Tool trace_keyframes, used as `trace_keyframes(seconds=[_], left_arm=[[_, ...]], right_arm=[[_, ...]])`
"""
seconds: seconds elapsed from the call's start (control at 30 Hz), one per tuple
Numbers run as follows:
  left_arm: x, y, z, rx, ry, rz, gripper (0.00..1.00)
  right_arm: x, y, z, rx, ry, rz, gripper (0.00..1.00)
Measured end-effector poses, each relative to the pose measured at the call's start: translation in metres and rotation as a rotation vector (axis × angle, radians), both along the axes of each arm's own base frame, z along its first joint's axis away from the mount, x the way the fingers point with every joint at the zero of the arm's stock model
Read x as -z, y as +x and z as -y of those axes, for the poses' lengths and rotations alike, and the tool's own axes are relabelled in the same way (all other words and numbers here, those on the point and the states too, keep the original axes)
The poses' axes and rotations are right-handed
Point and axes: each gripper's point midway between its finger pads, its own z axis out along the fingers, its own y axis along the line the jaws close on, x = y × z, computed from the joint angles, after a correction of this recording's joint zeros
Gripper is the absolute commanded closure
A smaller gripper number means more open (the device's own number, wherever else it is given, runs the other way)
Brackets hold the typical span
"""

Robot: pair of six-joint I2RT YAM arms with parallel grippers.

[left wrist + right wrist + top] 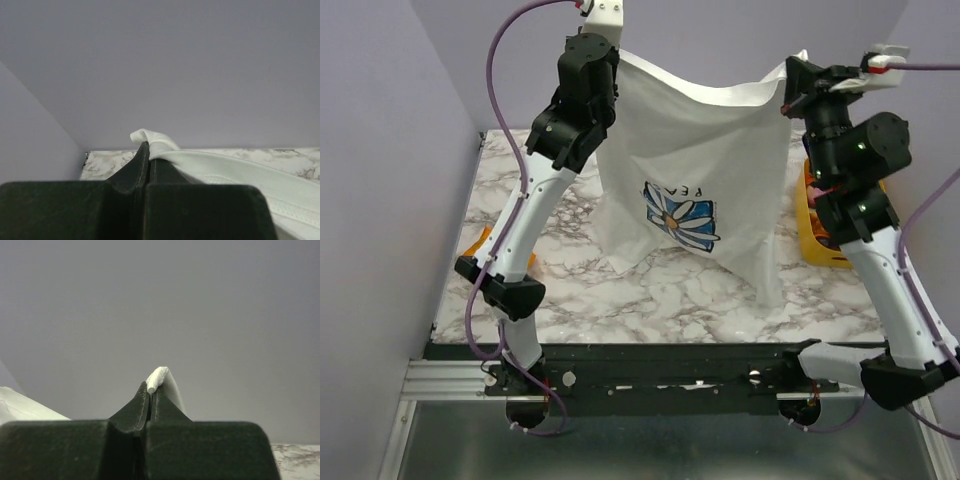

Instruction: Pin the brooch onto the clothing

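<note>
The clothing (pixel 700 140), a white T-shirt with a blue square flower print (pixel 682 212), hangs spread in the air above the marble table (pixel 650 290). Only its lower folds reach the tabletop. My left gripper (pixel 616 52) is shut on the shirt's upper left corner, and in the left wrist view the white hem (pixel 150 137) bunches over the closed fingertips of the left gripper (pixel 149 150). My right gripper (pixel 792 78) is shut on the upper right corner; the right wrist view shows a rolled tuft of cloth (pixel 159 377) pinched in the right gripper (pixel 151 392). The brooch is out of view.
A yellow bin (pixel 817 238) stands at the table's right edge behind the right arm. A smaller orange piece (pixel 480 240) lies at the left edge beside the left arm. Purple walls close in the back and both sides.
</note>
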Motion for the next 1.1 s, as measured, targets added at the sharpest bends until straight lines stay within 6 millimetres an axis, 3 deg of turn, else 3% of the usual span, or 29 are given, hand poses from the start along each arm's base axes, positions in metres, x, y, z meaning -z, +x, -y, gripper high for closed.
trace_keyframes(seconds=[0.17, 0.23, 0.33, 0.43, 0.6, 0.8, 1.1], left_arm=[[0.02, 0.045, -0.006, 0.002, 0.005, -0.004, 1.0], [0.015, 0.064, -0.006, 0.018, -0.027, 0.027, 1.0], [0.012, 0.087, -0.012, 0.038, -0.093, 0.081, 1.0], [-0.002, 0.097, -0.028, 0.064, -0.194, 0.164, 1.0], [-0.047, 0.098, -0.056, 0.128, -0.329, 0.33, 1.0], [-0.109, 0.075, -0.071, 0.224, -0.408, 0.527, 1.0], [-0.125, 0.066, -0.068, 0.282, -0.408, 0.583, 1.0]], right_arm=[[0.028, 0.064, -0.013, 0.026, -0.042, -0.077, 0.99], [0.032, 0.09, -0.012, 0.016, -0.034, -0.095, 0.99], [0.029, 0.121, 0.003, -0.012, 0.031, -0.102, 0.99], [0.005, 0.144, 0.019, -0.05, 0.104, -0.057, 0.99], [-0.039, 0.138, 0.014, -0.15, 0.152, 0.05, 0.99], [-0.089, 0.126, 0.008, -0.234, 0.192, 0.192, 0.99], [-0.062, 0.155, 0.01, -0.253, 0.225, 0.134, 0.99]])
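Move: Both hands already hold a top corner of the clothing, high over the table. Its middle hangs about 13 cm to the right of the left hand, 12 cm back and some 20 cm below. From the right hand it is about 13 cm to the left, 3 cm back and 22 cm below. The yellow basket lies some 22 cm to the right hand's right, about 2 cm farther out and 53 cm below. Keeping their corners pinched, both shut hands swing the clothing outward. The left goes about 10 cm forward with a slight dip, then pulls left and climbs some 12 cm, easing back a little as its fingers tip up and its left side rolls down. The right sweeps about 15 cm forward, dipping, rising, then sinking slightly near the end, while turning counter-clockwise. ##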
